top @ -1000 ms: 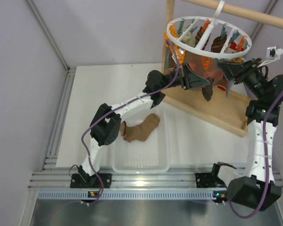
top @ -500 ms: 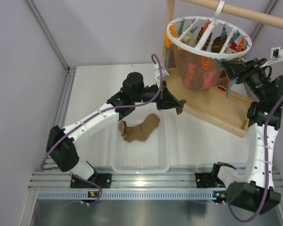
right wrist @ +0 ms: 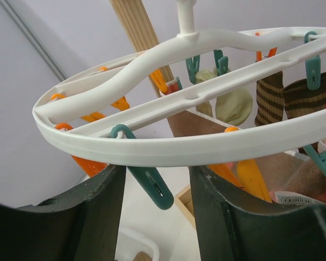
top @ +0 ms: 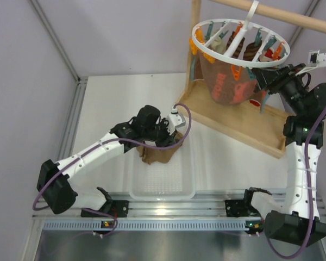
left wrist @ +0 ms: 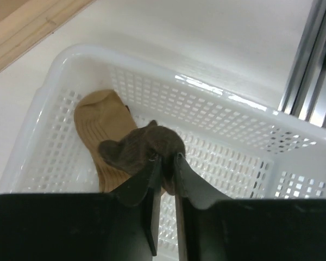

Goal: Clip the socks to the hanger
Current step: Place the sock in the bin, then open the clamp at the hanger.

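A light tan sock (top: 155, 156) (left wrist: 100, 122) lies in the white basket (top: 163, 194) (left wrist: 217, 70). A dark brown sock (left wrist: 144, 149) hangs bunched above it. My left gripper (top: 168, 140) (left wrist: 167, 159) reaches down into the basket, its narrow jaws pinching a fold of that dark sock. The hanger (top: 198, 41) (right wrist: 152, 149) hangs from the wooden rod with brown socks (top: 251, 51) (right wrist: 301, 98) clipped to it. My right gripper (top: 263, 76) (right wrist: 157, 171) is open just under the ring's rim. A teal peg (right wrist: 149, 182) dangles between its fingers, touching neither.
A large reddish-brown printed cloth (top: 228, 84) hangs beneath the ring. The wooden frame's base (top: 244, 122) lies slanted at the right, its post and rod (top: 293, 16) above. Aluminium rails (top: 70, 136) border the table at the left.
My left arm has swung away from the hanger and down into the basket, carrying the dark brown sock over the tan one. The right arm has hardly moved.
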`<action>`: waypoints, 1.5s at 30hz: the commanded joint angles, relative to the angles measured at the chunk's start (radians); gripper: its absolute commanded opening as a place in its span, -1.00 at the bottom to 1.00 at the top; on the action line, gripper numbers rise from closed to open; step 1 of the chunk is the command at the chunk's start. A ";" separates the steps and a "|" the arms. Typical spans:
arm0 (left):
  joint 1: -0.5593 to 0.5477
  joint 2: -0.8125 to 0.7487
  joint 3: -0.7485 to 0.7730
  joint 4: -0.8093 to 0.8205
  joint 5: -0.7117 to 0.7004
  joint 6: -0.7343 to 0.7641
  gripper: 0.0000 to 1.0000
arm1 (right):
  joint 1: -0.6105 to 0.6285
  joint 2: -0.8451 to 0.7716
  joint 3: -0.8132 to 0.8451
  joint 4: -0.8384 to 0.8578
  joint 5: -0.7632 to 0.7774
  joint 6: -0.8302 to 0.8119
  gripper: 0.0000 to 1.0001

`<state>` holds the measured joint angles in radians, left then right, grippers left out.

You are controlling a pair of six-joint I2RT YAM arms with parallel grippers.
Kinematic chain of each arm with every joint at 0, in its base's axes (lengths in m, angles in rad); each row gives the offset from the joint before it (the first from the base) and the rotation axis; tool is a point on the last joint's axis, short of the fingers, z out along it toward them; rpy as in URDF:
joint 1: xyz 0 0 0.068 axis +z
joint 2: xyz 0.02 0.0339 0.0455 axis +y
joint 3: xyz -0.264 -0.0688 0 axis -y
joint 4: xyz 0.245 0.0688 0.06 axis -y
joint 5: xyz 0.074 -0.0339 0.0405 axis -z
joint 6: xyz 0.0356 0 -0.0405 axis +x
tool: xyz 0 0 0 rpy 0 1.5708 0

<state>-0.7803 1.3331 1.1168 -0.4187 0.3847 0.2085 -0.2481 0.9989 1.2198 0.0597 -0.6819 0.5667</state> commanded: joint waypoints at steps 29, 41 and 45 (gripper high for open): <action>-0.088 0.471 0.529 1.065 0.093 -0.445 0.29 | 0.066 0.010 0.084 -0.044 0.004 -0.070 -1.00; -0.128 0.623 0.719 1.138 0.007 -0.319 0.37 | 0.064 0.007 0.104 -0.087 -0.015 -0.083 -1.00; -0.131 0.658 0.764 1.115 -0.023 -0.278 0.39 | 0.059 0.007 0.118 -0.098 -0.021 -0.087 -1.00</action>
<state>-0.9058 1.9713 1.8256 0.6373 0.3935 -0.1226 -0.1925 1.0164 1.2797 -0.0422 -0.6788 0.4911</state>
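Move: The left hand still has the dark sock, over the bin: the bin's middle is about 4 cm left, 2 cm back and 15 cm below, with the brown sock some 4 cm ahead, 5 cm left and 14 cm down. The hanger's teal clip is roughly 13 cm ahead, 22 cm right and 27 cm up. For the right hand that clip is 2 cm left and 1 cm ahead, the orange clip 7 cm left and 2 cm ahead, both level. Left hand releases the dark sock, then swings 25 cm up and right towards the clip right hand pinches. ##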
